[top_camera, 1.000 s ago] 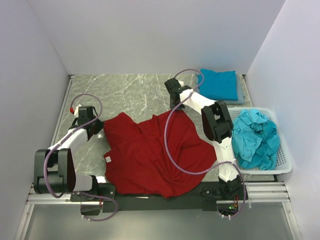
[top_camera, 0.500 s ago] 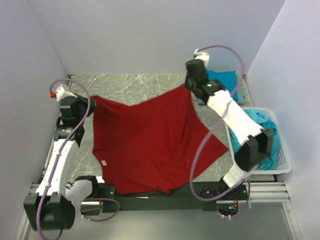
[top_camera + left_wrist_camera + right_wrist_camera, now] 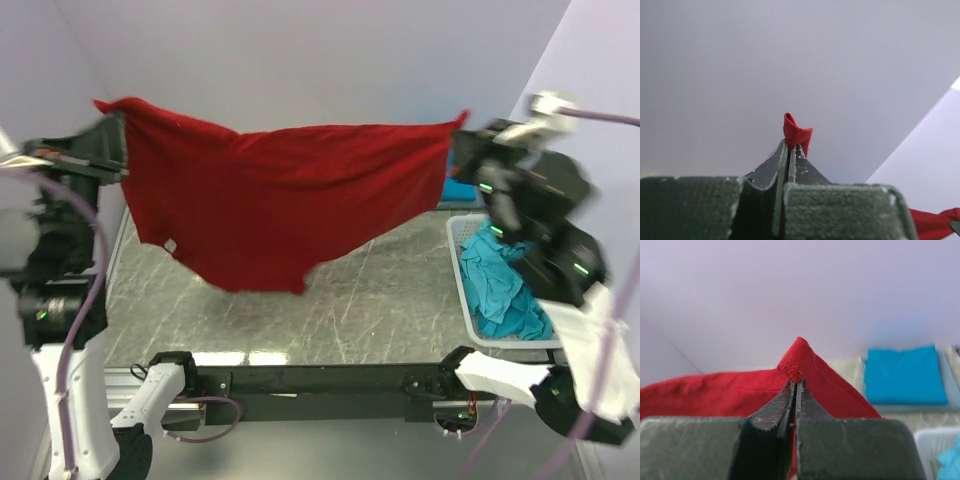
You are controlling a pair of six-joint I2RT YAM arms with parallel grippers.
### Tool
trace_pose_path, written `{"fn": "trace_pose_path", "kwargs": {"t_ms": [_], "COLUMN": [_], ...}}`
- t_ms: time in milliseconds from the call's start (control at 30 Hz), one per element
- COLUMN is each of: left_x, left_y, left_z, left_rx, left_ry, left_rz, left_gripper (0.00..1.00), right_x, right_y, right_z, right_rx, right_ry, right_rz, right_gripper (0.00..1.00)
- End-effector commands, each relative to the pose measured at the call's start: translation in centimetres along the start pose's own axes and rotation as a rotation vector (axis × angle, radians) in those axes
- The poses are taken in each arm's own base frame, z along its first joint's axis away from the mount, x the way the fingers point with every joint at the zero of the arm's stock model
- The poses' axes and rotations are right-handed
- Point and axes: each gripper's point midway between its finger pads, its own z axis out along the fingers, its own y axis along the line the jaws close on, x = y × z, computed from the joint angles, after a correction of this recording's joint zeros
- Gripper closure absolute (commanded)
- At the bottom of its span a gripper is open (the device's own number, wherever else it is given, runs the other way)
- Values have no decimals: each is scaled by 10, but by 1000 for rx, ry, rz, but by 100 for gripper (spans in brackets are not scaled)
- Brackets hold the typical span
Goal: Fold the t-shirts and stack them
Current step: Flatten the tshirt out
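The deep red t-shirt (image 3: 270,195) hangs stretched in the air between both arms, high above the marble table, its lower edge sagging in the middle. My left gripper (image 3: 108,118) is shut on its left corner; the red tip (image 3: 796,131) pokes out past the closed fingers. My right gripper (image 3: 462,125) is shut on its right corner (image 3: 797,360). A folded teal-blue shirt (image 3: 904,374) lies at the back right of the table. More teal-blue shirts (image 3: 505,285) lie crumpled in the white basket.
The white mesh basket (image 3: 460,260) stands at the table's right edge. The marble tabletop (image 3: 350,310) lies below the hanging shirt. White walls enclose the back and both sides.
Both arms have risen sharply and spread apart. The red shirt went from lying on the table to hanging taut in the air between the grippers.
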Motion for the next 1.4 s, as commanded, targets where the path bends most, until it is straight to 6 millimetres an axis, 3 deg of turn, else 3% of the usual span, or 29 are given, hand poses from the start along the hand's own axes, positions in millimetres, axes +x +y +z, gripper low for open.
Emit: {"fn": "trace_pose_path", "kwargs": {"t_ms": [0, 100, 200, 433, 533, 633, 700, 767, 867, 933, 967, 1000, 1033, 1100, 1133, 1167, 1200, 1233, 1267, 1300, 1333, 1367], "left_x": [-64, -113, -143, -181, -182, -176, -173, -167, -143, -114, -84, -71, -48, -2, 28, 68, 80, 119, 150, 167, 208, 225], "left_y": [-57, -99, -127, -174, -188, -188, -182, -170, -137, -94, -62, -38, -11, 40, 70, 100, 108, 136, 160, 174, 215, 233], "left_z": [-28, -65, -98, -143, -144, -123, -108, -83, -33, 7, 39, 56, 79, 109, 126, 133, 143, 154, 156, 161, 167, 171], "left_rx": [124, 217, 275, 413, 478, 488, 469, 433, 353, 238, 175, 107, 56, -15, -56, -85, -56, -69, -88, -94, -170, -207], "left_ry": [-118, -239, -304, -404, -402, -372, -365, -347, -297, -243, -183, -172, -136, -96, -51, 23, 12, 83, 136, 156, 228, 259], "left_rz": [56, 83, 123, 186, 183, 181, 178, 185, 204, 208, 208, 220, 226, 258, 266, 275, 300, 304, 309, 320, 315, 310], "left_gripper": [99, 99, 99, 99, 99, 99, 99, 99, 99, 99, 99, 99, 99, 99, 99, 99, 99, 99, 97, 91, 77, 71], "right_x": [-64, -92, -113, -141, -148, -152, -151, -144, -122, -99, -83, -75, -55, -8, 9, 43, 68, 89, 134, 155, 209, 235], "right_y": [-16, -9, 1, 0, -5, -11, -15, -18, -21, -19, -20, -17, -16, -14, -14, -13, -11, -10, -9, -9, -8, -8], "right_z": [-54, -91, -125, -175, -184, -182, -172, -147, -101, -69, -46, -31, -11, 43, 60, 90, 109, 123, 152, 169, 195, 208], "right_rx": [-49, -190, -337, -475, -478, -444, -394, -302, -154, -77, -9, 17, 43, 57, 65, 90, 88, 87, 104, 97, 90, 85], "right_ry": [-152, -210, -251, -337, -363, -386, -390, -377, -338, -302, -273, -268, -228, -125, -91, -21, 20, 59, 145, 177, 282, 334], "right_rz": [56, 89, 112, 171, 182, 186, 177, 169, 131, 99, 65, 58, 31, 4, -3, -27, -38, -44, -50, -49, -67, -59], "right_gripper": [100, 100, 100, 100, 100, 100, 100, 100, 100, 100, 100, 100, 100, 100, 100, 100, 100, 100, 100, 100, 99, 96]}}
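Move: Each hand already pinches an upper corner of the red t-shirt, held high. The open middle of the table lies about 10 cm ahead of the left hand, 21 to its right and 53 below; from the right hand it is 6 cm ahead, 18 left, 50 below. The folded stack sits some 31 cm ahead of the right hand, 10 right and 49 below; the basket about 1 cm ahead, 23 right, 47 below. Both hands swing the shirt back and up, then whip forward 35–55 cm and down; left fingers start opening. ##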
